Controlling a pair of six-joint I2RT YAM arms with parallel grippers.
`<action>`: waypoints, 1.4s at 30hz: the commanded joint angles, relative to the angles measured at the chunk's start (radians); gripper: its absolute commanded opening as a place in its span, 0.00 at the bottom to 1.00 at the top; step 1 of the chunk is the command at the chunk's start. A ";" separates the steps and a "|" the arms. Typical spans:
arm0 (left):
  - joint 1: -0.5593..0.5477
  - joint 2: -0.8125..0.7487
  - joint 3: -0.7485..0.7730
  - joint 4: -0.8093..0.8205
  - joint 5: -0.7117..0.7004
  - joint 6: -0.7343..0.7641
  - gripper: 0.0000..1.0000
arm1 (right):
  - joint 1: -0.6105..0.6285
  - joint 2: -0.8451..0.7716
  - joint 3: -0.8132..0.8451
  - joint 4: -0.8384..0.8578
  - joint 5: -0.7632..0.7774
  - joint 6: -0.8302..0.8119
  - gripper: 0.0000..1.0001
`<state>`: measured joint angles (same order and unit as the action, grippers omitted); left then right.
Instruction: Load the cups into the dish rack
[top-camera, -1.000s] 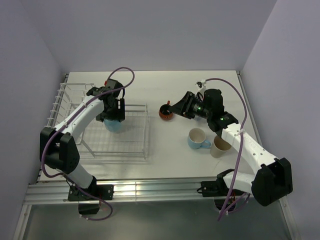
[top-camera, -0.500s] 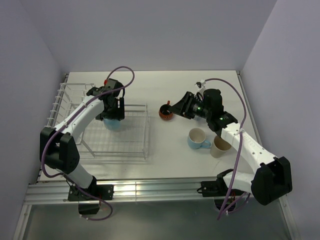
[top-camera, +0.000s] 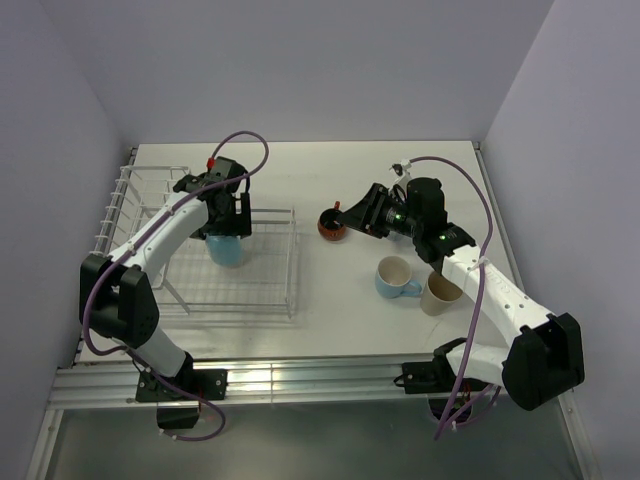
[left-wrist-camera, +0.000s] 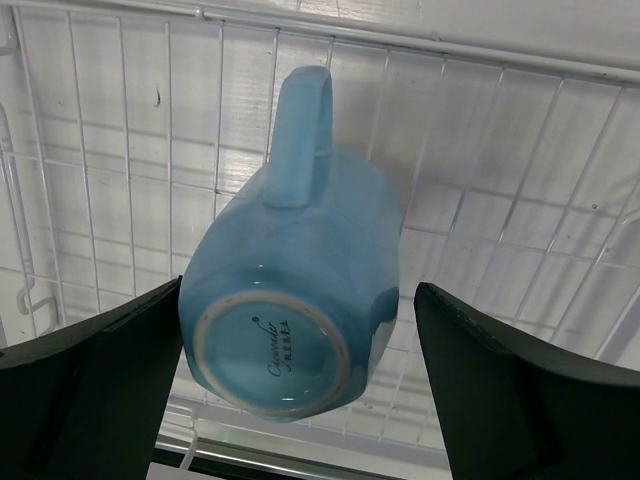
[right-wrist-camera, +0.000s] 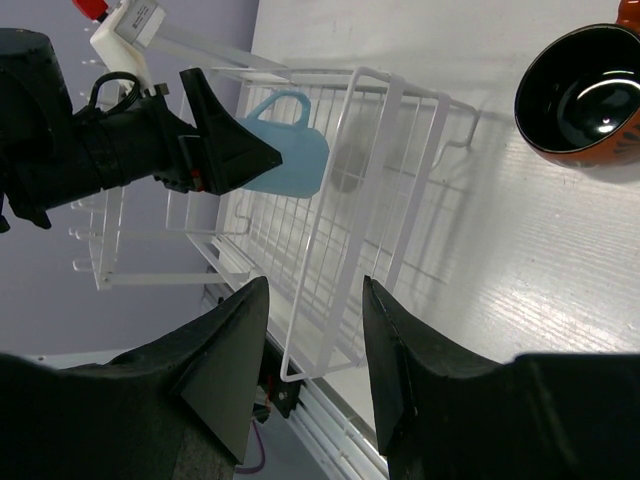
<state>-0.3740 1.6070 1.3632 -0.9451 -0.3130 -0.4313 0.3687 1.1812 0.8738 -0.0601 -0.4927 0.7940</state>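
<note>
A light blue mug (top-camera: 228, 250) stands upside down on the floor of the white wire dish rack (top-camera: 270, 290). In the left wrist view its base (left-wrist-camera: 270, 355) faces the camera and its handle points toward the top of the picture. My left gripper (top-camera: 228, 222) is open just above it, and its fingers (left-wrist-camera: 100, 370) straddle the mug with a gap on the right side. My right gripper (top-camera: 347, 214) is open and empty beside the red-orange mug (top-camera: 331, 226), which stands upright on the table and also shows in the right wrist view (right-wrist-camera: 590, 95). Another light blue mug (top-camera: 397, 277) and the cream mug (top-camera: 440, 292) stand side by side, upright.
The rack's raised end (top-camera: 120, 205) is at the far left by the wall. Its right wall (right-wrist-camera: 380, 200) stands between the two arms. The right forearm (top-camera: 480, 285) passes over the cream mug. Walls close in the table on the left, back and right.
The left gripper has opened slightly wider over the blue mug. The right arm has not moved.
</note>
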 joint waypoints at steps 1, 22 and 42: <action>0.003 -0.039 0.004 0.025 -0.021 -0.007 0.99 | 0.006 -0.002 0.005 0.037 -0.009 -0.018 0.50; -0.077 -0.039 0.204 -0.058 -0.155 -0.003 0.98 | 0.006 -0.012 0.013 0.022 -0.004 -0.024 0.50; -0.269 -0.024 -0.015 0.054 -0.052 -0.067 0.60 | 0.004 -0.022 -0.009 0.019 0.023 -0.030 0.47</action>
<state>-0.6235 1.5650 1.3731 -0.9413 -0.4030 -0.4740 0.3687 1.1809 0.8616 -0.0612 -0.4885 0.7864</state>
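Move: The light blue cup, tipped base-up in the dish rack, sits between the left hand's wide-open fingers, its middle roughly 4 cm below the hand point and level with it both ways. The rack's right end wall is about 14 cm to the right and 3 cm back; the red-brown cup stands some 25 cm right and 6 cm ahead. From the right hand, the light blue cup lies about 28 cm left, 3 cm ahead and 14 cm lower. Left hand rises 6 cm off the cup, moves 7 cm right, then sinks beside it, fingers partly closing. ##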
